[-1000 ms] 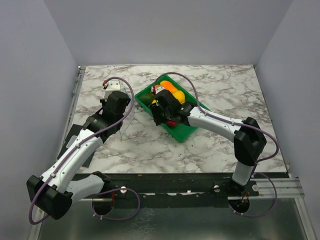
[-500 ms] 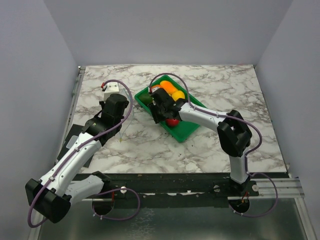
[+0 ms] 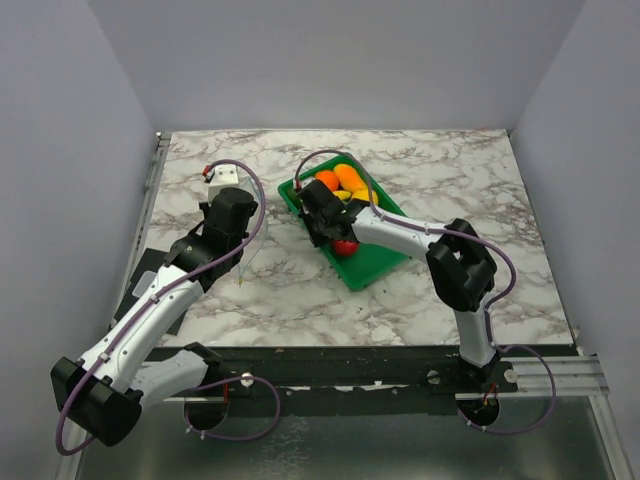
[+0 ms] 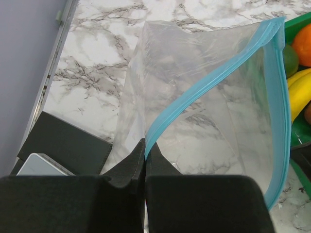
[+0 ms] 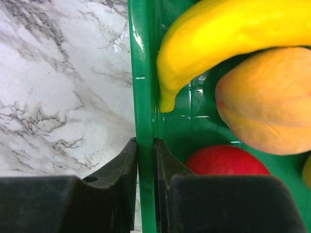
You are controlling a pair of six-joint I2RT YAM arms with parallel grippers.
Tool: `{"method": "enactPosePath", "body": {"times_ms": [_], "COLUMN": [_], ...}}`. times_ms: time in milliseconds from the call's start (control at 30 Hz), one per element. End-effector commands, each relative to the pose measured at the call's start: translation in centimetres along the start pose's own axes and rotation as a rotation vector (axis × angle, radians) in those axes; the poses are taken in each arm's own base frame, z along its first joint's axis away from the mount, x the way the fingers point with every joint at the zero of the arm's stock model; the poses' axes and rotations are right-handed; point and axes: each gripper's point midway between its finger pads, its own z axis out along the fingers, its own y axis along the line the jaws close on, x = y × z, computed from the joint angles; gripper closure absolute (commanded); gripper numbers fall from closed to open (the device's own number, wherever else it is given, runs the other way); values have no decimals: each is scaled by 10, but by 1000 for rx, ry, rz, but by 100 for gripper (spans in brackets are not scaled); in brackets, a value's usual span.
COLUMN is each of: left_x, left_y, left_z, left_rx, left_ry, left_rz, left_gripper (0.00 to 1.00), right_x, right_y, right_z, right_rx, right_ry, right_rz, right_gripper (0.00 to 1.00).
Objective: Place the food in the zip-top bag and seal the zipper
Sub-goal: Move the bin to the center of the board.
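Note:
The zip-top bag (image 4: 194, 87) is clear and hangs open, its mouth facing the tray. My left gripper (image 4: 145, 150) is shut on the zipper (image 4: 214, 80), the light blue strip, at its near corner. In the top view the bag (image 3: 250, 255) dangles under my left gripper (image 3: 238, 262). The food lies in the green tray (image 3: 375, 262): a yellow banana (image 5: 228, 29), an orange fruit (image 5: 267, 102) and a red piece (image 5: 226, 160). My right gripper (image 5: 146, 145) is shut on the tray's wall (image 5: 143, 87), one finger inside and one outside.
A small white box (image 3: 220, 176) sits on my left gripper. A dark flat pad (image 4: 63, 143) lies by the table's left rail. Orange and green fruits lie at the tray's far end.
My right gripper has closed on the tray's left wall, and the tray has turned and shifted slightly. The right arm's elbow swung left. The left gripper still holds the bag.

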Motion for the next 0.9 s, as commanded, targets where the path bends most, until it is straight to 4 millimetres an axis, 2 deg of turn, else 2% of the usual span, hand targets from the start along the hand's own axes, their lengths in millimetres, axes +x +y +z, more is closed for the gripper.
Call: {"method": "enactPosePath", "body": {"times_ms": [0, 367, 667, 767, 800, 867], "left_x": [0, 4, 9, 13, 14, 15], "left_y": [-2, -5, -12, -16, -17, -19], "left_z": [2, 4, 7, 10, 10, 11], "left_rx": [15, 25, 48, 59, 62, 65], "left_ry": [-4, 10, 29, 48, 52, 58], "left_rz": [-14, -5, 2, 14, 15, 18], "left_gripper": [100, 100, 100, 100, 100, 100], "right_x": [6, 11, 21, 20, 18, 14], "right_y": [-18, -62, -93, -94, -93, -92], "right_z": [0, -27, -27, -27, -28, -32], "right_rx": [101, 303, 349, 351, 344, 334], "right_ry": [8, -45, -40, -45, -48, -58], "right_rz": [44, 203, 257, 258, 259, 263], "right_gripper": [99, 99, 99, 99, 97, 86]}}
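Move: My right fingers already pinch the left wall of the green bin, which stands askew with its far end swung to the left; its middle is about 9 cm to my right and 7 cm ahead, some 3 cm lower. Inside, the red fruit lies about 6 cm right and 1 cm back, the orange roughly 3 cm right and 17 cm ahead. From my left hand the bin's middle is some 27 cm right, 11 cm ahead and 19 cm down. Keeping the bin's left wall pinched, I drag the bin to the right with my right hand, about 8 cm at an unchanged height and a little forward, turning the wrist some 20 degrees clockwise to straighten the bin, and easing off at the end. My left hand keeps hold of the zip-top bag's rim nearly in place. ##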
